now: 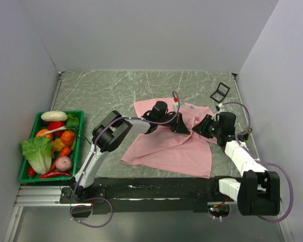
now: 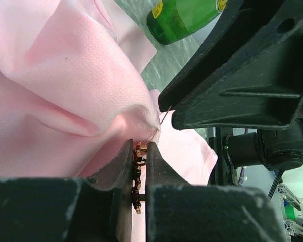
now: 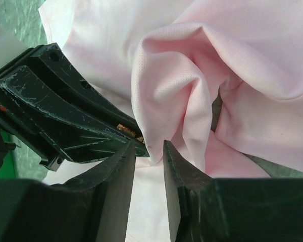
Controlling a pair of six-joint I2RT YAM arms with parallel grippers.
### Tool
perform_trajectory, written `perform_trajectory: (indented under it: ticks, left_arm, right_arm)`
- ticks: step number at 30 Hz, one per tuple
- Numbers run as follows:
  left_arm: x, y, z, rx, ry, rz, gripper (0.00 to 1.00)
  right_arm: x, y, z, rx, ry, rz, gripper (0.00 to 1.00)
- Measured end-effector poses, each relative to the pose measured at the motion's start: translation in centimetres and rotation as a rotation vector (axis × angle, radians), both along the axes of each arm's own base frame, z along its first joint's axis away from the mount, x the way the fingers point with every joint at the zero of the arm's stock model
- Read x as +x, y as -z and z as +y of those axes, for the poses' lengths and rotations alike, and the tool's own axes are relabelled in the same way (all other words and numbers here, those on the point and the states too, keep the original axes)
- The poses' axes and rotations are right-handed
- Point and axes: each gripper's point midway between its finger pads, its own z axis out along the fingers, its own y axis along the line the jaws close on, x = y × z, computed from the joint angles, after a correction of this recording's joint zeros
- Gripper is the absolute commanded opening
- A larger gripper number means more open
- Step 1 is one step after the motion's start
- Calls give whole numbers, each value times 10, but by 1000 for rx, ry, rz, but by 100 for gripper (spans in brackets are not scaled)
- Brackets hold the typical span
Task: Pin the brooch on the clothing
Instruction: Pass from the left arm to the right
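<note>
The clothing (image 1: 171, 148) is a pink T-shirt spread mid-table, bunched into folds at its upper right. My left gripper (image 2: 140, 146) is shut on the brooch (image 2: 137, 174), a tiny red-gold jagged piece held edge-on between the jaws. Its thin pin (image 2: 165, 116) pokes out against a raised fold of the clothing (image 2: 81, 75). From the right, my right gripper (image 3: 149, 148) faces the same fold (image 3: 171, 96). Its jaws stand a narrow gap apart, and the fold's tip hangs just at their mouth, touching neither. In the top view, both grippers (image 1: 183, 127) (image 1: 198, 129) meet over the shirt.
A green basket (image 1: 80, 143) of vegetables and fruit sits at the left edge. A small black square frame (image 1: 220, 92) lies at the back right. A green bottle (image 2: 184, 17) lies on the table beyond the shirt. Walls close in on three sides.
</note>
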Motion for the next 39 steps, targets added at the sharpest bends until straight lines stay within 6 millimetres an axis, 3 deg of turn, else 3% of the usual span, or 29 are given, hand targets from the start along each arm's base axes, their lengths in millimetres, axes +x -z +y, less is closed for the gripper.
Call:
perform_trajectory:
  ticks: [12, 16, 20, 21, 25, 26, 31, 39]
  left_arm:
    - [0, 1, 0, 3, 2, -7, 1]
    - [-1, 1, 0, 3, 4, -9, 1]
    - [-1, 3, 0, 11, 3, -3, 3]
    - [-1, 3, 0, 12, 3, -2, 6]
    - [0, 3, 0, 14, -2, 0, 39]
    - [0, 3, 0, 12, -1, -3, 43]
    - [0, 1, -1, 3, -3, -8, 61]
    - [3, 4, 0, 4, -26, -4, 77]
  right_arm:
    - [2, 5, 2, 13, -6, 14, 17]
    - [2, 6, 2, 14, -6, 18, 0]
    - [4, 9, 3, 19, -7, 25, 0]
    - [4, 9, 3, 20, -8, 25, 0]
    - [5, 9, 3, 20, -9, 20, 0]
    - [5, 9, 3, 20, -9, 18, 0]
    - [4, 11, 3, 19, -7, 17, 0]
    - [2, 15, 1, 16, -1, 23, 0]
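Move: The left fingers already hold the brooch at their hand point; its pin runs some 4 cm to their right, through the edge of a raised shirt fold about 2 cm right and level ahead. From the right hand, the pin tip is roughly 1 cm ahead, 1 cm left and 1 cm below. The brooch lies 4 cm left of the right hand, level ahead and 1 cm lower. The black frame stands about 17 cm ahead of the right hand, 10 cm right and 8 cm lower. The right fingers close from about a third open onto the pin end beyond the pink fold and pinch it, then stay shut while that hand sinks about 1.5 cm in all. Only after they have shut do the left fingers open wide and let go of the brooch, the left hand otherwise staying in place. ##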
